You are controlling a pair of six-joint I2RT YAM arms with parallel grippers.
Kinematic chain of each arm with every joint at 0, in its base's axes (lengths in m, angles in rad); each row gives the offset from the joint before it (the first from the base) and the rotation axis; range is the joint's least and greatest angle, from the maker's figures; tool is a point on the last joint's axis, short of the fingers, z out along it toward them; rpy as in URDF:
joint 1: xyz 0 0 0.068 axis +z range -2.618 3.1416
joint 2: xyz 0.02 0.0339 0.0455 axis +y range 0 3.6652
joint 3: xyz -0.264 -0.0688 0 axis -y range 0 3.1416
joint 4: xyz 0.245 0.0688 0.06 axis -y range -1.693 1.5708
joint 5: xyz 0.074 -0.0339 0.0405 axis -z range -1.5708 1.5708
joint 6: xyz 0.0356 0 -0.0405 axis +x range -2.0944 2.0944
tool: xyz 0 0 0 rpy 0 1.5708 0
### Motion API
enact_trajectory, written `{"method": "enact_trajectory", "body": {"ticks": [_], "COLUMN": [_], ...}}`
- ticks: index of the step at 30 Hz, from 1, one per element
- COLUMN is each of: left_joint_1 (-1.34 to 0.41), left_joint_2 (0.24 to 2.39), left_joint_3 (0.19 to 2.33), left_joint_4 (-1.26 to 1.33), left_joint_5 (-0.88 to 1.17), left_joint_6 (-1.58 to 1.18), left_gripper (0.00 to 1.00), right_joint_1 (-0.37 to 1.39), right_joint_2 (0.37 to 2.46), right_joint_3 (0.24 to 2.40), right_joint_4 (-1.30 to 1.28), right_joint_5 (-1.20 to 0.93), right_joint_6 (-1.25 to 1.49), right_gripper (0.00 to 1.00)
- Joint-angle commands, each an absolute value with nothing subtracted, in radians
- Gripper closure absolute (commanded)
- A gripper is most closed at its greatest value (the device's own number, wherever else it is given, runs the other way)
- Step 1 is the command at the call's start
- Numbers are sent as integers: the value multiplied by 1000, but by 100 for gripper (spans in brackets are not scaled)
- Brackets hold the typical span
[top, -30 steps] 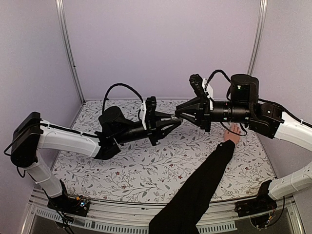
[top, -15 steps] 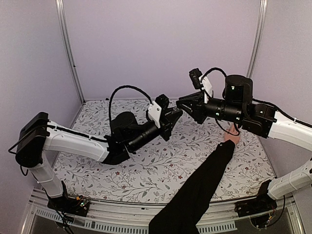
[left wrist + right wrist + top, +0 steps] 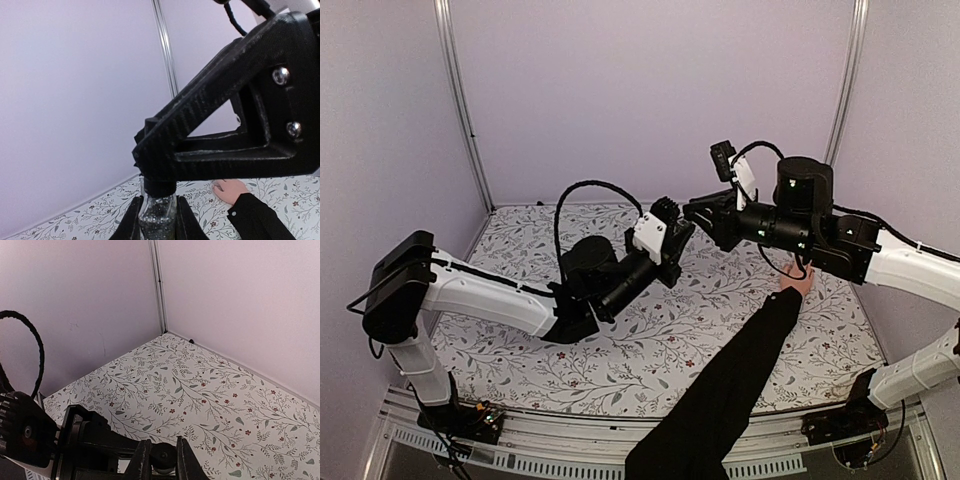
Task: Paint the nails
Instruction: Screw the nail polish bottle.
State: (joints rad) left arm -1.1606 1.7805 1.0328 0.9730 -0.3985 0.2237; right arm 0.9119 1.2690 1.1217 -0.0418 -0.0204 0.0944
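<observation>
A small clear bottle of silver glitter polish [image 3: 157, 216] stands upright in my shut left gripper [image 3: 157, 222]. My right gripper [image 3: 163, 463] is shut on the bottle's black cap [image 3: 164, 459], so the two grippers meet above the table's middle [image 3: 686, 222]. A bare hand [image 3: 798, 276] with a long black sleeve [image 3: 730, 380] lies flat on the table at the right, under my right arm. The hand [image 3: 231, 190] also shows in the left wrist view. The nails are too small to make out.
A floral cloth [image 3: 650, 335] covers the table, and pale lilac walls with metal corner posts [image 3: 460, 100] enclose it. The sleeved arm crosses the near right part of the table from the front edge.
Still joined at the bottle, both grippers have moved a little toward the back wall. My left arm has swung right and tilted its gripper upward; the right gripper has drawn back and tilted down. The hand has stayed put.
</observation>
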Motion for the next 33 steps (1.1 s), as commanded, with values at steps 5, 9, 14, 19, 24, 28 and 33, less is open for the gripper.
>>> {"method": "enact_trajectory", "body": {"ticks": [5, 9, 14, 19, 24, 28, 33], "left_joint_1": [-1173, -1163, -1150, -1103, -1033, -1001, -985], "left_joint_2": [1752, 1746, 1729, 1691, 1671, 1660, 1669], "left_joint_3": [1031, 1021, 1003, 972, 942, 930, 951], "left_joint_4": [977, 955, 931, 904, 918, 936, 933], "left_joint_5": [-313, -287, -209, 91, 409, 646, 902], "left_joint_6": [247, 233, 214, 160, 66, 33, -17], "left_gripper": [100, 100, 100, 100, 100, 100, 100], "right_joint_1": [945, 941, 923, 913, 910, 910, 908], "right_joint_2": [1246, 1213, 1153, 1107, 1073, 1058, 1067], "right_joint_3": [1095, 1078, 1049, 1035, 1043, 1065, 1108], "right_joint_4": [-65, -52, -33, -55, -110, -166, -259], "right_joint_5": [-77, -81, -125, -217, -361, -473, -600], "right_joint_6": [118, 106, 85, 19, -67, -119, -205], "right_gripper": [79, 64, 41, 24, 14, 13, 17]}}
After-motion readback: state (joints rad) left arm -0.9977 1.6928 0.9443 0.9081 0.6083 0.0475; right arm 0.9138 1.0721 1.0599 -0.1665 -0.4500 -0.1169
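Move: Between the right hand's closed fingertips, right at its hand point, sits the black cap. The nail polish bottle's glass body hangs roughly 2 cm back from the right hand, 2 cm to its left and 3 cm below, still gripped by the left fingers. From the left hand the cap lies about 2 cm ahead, 2 cm to its right and 3 cm above. Letting go of the cap, the right hand opens its fingers wide and draws back about 10 cm, rising a little and turning counter-clockwise some 25 degrees. The left hand keeps its pinch on the bottle and carries it back about 9 cm, swinging clockwise some 50 degrees until its fingers point right, with most of the turn coming late. ##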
